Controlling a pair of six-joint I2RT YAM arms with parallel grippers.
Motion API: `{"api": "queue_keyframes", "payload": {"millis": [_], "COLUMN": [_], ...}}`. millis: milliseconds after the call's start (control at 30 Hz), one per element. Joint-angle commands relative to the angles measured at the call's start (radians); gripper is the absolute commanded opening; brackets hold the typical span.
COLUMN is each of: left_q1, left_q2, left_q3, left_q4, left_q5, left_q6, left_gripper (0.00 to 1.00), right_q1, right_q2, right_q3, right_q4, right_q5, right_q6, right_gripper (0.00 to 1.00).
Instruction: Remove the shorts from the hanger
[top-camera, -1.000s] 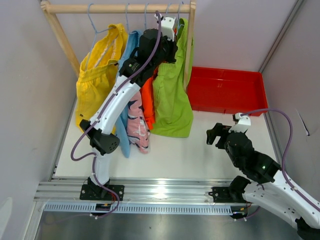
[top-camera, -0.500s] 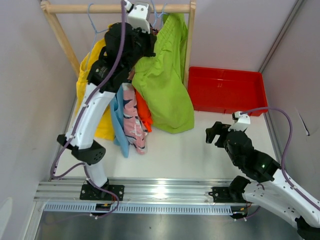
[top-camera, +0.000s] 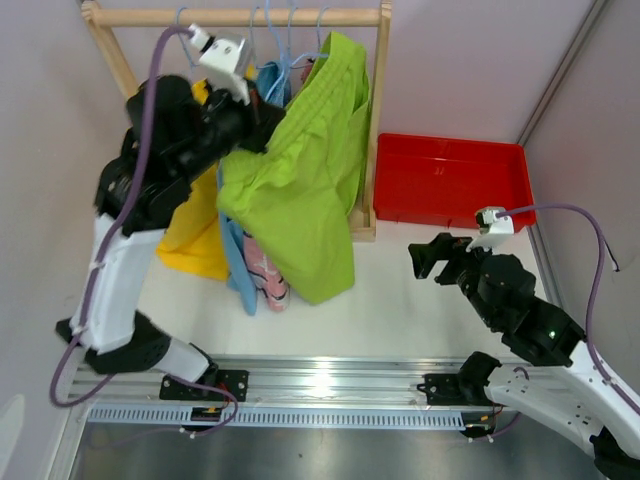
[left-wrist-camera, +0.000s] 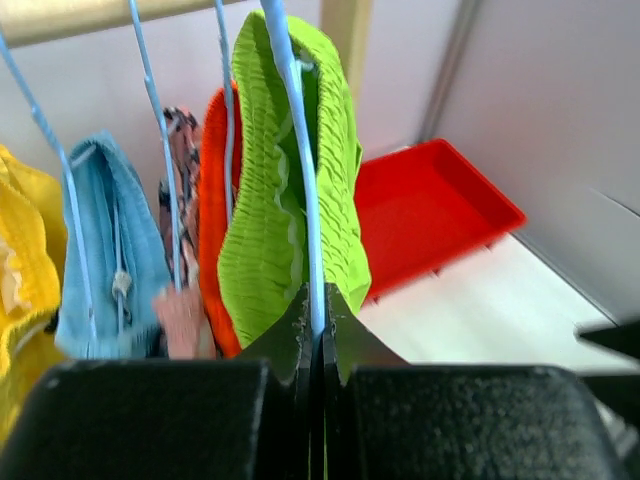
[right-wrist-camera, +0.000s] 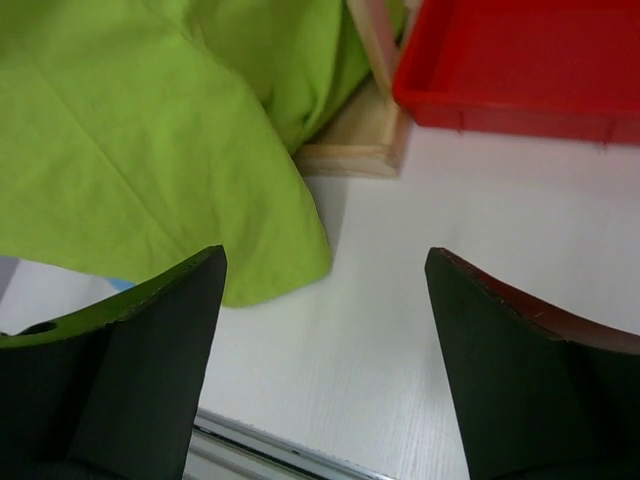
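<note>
The lime green shorts (top-camera: 300, 180) hang on a light blue wire hanger (left-wrist-camera: 300, 150). My left gripper (left-wrist-camera: 320, 310) is shut on that wire beside the ruffled waistband (left-wrist-camera: 270, 200), and holds it up to the left below the wooden rail (top-camera: 240, 16). The green cloth drapes over the other shorts: yellow (top-camera: 190, 240), light blue (left-wrist-camera: 110, 250), pink patterned (top-camera: 265, 275) and orange (left-wrist-camera: 212, 200), all on hangers. My right gripper (top-camera: 425, 258) is open well above the table, with nothing between its fingers (right-wrist-camera: 150, 330) and the green hem (right-wrist-camera: 200, 200) just ahead.
A red tray (top-camera: 450, 180) stands at the back right, beside the rack's wooden post (top-camera: 375, 120) and its foot (right-wrist-camera: 350, 155). Grey walls close in the left and right sides. A metal rail (top-camera: 320, 385) runs along the near edge.
My left arm has swung up and to the left, dragging the hanger and lime green shorts leftward across the other shorts. The right gripper has risen slightly and stays open.
</note>
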Motion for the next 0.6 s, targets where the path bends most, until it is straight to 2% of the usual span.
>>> {"api": "queue_keyframes", "payload": {"millis": [0, 33, 200, 333, 567], "left_q1": [0.0, 0.0, 0.0, -0.004, -0.004], "left_q2": [-0.216, -0.27, -0.327, -0.427, -0.474], "left_q3": [-0.112, -0.13, -0.084, -0.226, -0.268], "left_q4": [0.03, 0.019, -0.144, -0.122, -0.093], "left_q5": [0.095, 0.097, 0.178, 0.282, 0.449], "left_q6": [-0.016, -0.012, 0.01, 0.014, -0.035], "left_gripper": [0.0, 0.0, 0.0, 0.0, 0.0], "right_q1": [0.001, 0.001, 0.003, 0.006, 0.009], "right_q2": [0.011, 0.03, 0.119, 0.19, 0.287], "right_q3": [0.118, 0.139, 0.291, 0.389, 0.491], "right_q4": [0.114, 0.129, 0.154, 0.183, 0.275], "right_q5": [-0.166, -0.178, -0.252, -0.318, -0.459], "right_q6": [-0.132, -0.145, -0.244, -0.287, -0.309], "right_gripper": [0.88, 0.88, 0.88, 0.89, 0.9]}}
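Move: My left hand already grips the hanger with the green shorts, whose middle lies about 10 cm ahead, 7 cm to the right and 16 cm below. From that hand the light blue shorts hang some 12 cm ahead and 5 cm left, the orange ones about 15 cm ahead and 7 cm right, both well below. For my empty right hand the green shorts are roughly 17 cm ahead, 20 cm left and 6 cm higher; the red bin is about 28 cm ahead, 9 cm right, some 22 cm down. Keeping the hanger pinched at its near corner, I draw my left hand back about 18 cm and some 6 cm left, away from the rack at nearly level height, swinging the wrist some 20 degrees clockwise. Meanwhile I raise my open right hand about 16 cm and bring it left towards the green shorts, tipping its fingers up and turning them counter-clockwise towards the waistband, without touching. ##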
